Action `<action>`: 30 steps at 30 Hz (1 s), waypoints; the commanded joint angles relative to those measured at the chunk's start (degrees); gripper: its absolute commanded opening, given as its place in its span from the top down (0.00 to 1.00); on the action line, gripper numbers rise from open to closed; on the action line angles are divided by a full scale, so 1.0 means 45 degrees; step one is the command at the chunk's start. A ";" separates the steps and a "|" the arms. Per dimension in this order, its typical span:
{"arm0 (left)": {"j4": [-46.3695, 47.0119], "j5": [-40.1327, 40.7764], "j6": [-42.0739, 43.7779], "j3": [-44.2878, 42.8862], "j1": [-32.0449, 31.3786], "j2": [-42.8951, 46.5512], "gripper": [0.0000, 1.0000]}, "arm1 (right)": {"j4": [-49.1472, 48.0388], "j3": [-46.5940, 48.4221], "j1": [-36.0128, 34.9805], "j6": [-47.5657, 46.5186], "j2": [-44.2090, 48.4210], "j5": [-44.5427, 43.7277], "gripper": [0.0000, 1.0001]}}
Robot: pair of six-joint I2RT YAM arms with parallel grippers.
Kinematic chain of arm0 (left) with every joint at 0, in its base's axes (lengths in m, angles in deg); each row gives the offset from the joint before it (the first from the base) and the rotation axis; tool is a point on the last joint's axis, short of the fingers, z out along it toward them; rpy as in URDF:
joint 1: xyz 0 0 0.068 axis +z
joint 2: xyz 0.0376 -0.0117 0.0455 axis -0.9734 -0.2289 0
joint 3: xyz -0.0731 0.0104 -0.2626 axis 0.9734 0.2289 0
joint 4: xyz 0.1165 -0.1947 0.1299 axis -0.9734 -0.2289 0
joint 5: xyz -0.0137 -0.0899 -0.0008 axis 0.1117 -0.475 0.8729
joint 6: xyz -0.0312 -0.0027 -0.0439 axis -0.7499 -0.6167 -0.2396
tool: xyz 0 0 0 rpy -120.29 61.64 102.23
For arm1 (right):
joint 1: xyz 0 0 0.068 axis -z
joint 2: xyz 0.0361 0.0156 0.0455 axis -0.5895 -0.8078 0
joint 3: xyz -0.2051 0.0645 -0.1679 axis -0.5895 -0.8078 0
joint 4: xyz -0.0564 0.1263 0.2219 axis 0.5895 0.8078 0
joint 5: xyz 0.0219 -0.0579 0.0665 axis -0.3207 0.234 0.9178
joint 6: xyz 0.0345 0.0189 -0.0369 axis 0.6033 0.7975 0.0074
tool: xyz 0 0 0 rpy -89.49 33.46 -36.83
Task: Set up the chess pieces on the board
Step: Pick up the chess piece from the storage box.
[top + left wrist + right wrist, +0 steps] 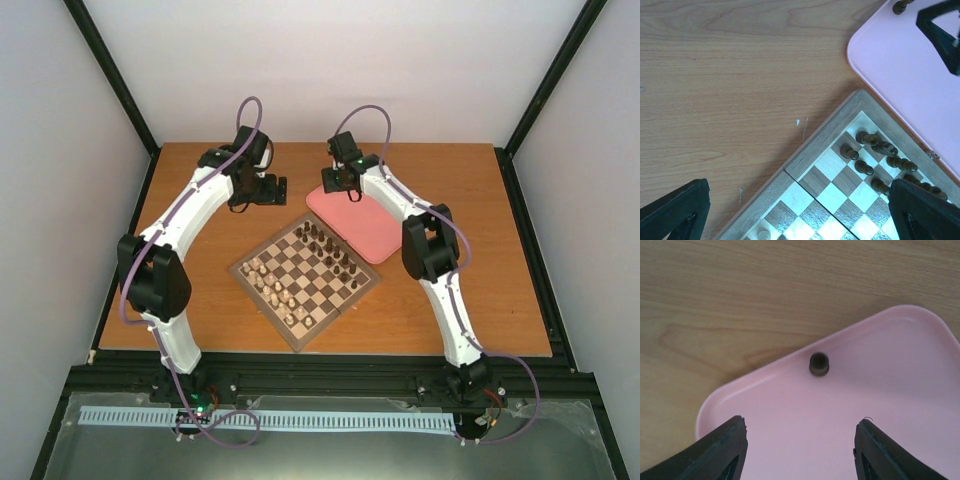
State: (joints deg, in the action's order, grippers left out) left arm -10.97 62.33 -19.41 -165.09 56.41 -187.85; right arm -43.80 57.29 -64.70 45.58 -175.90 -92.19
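Note:
The board (305, 278) lies diagonally in the middle of the table. Dark chess pieces (328, 252) stand along its far right side and pale ones along its near left side. In the left wrist view, several dark pieces (864, 150) stand near the board's corner (805, 165). One dark piece (819, 363) stands upright on the pink tray (850, 415), just ahead of my right gripper (802, 452), which is open and empty. My left gripper (800, 217) hovers open to the left of the board's far corner, holding nothing.
The pink tray (362, 228) lies beyond the board's right side, its near edge almost touching the board's border. My right gripper (336, 183) hangs over the tray's far corner, and my left gripper (272, 188) is close by to its left. Bare wooden tabletop (200, 190) surrounds both.

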 commanded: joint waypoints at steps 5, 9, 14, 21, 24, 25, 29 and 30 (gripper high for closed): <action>-0.0046 0.0051 -0.0123 -0.0322 -0.0065 -0.0127 0.00 | 0.0081 0.2569 0.0508 -0.0196 -0.2161 0.0764 0.43; -0.0033 -0.0051 -0.0194 -0.0357 -0.0065 -0.0284 0.00 | -0.0403 0.2603 0.0621 -0.0152 -0.2553 0.0982 0.44; -0.0118 -0.0061 -0.0153 -0.0534 -0.0065 -0.0505 0.00 | -0.0770 0.2940 0.0791 -0.0042 -0.3008 0.1455 0.46; -0.0163 -0.0113 -0.0180 -0.0688 -0.0065 -0.0727 0.00 | -0.0815 0.3714 0.0910 0.0020 -0.3713 0.1889 0.53; -0.0196 -0.0093 -0.0152 -0.0726 -0.0065 -0.0786 0.00 | -0.0968 0.3820 0.0940 0.0129 -0.3860 0.2027 0.59; -0.0207 -0.0068 -0.0157 -0.0743 -0.0065 -0.0815 0.00 | -0.0975 0.3881 0.0955 0.0144 -0.3909 0.2056 0.62; -0.0234 -0.0026 -0.0158 -0.0837 -0.0065 -0.0880 0.00 | -0.0929 0.4042 0.0961 0.0203 -0.4005 0.2093 0.71; -0.0231 -0.0004 -0.0160 -0.0854 -0.0065 -0.0885 0.00 | -0.0904 0.4043 0.0963 0.0195 -0.4006 0.2091 0.73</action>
State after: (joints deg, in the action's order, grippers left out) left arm -11.29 62.28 -19.41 -166.11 56.41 -191.06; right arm -47.26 73.36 -60.76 46.13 -192.67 -83.49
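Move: The last dark chess piece stands near the far left rim of the pink storage box, some 6 cm ahead of the right hand, 1 cm left and 7 cm lower. The box's middle is about 9 cm nearer and 9 cm to the right of that piece; the dark corner piece on the board lies roughly 7 cm back and 8 cm left of the hand. From the left hand the last piece is about 17 cm ahead, 16 cm right and 16 cm lower. The right hand reaches about 6 cm forward and 6 cm down, its fingers closing halfway around the last piece. ##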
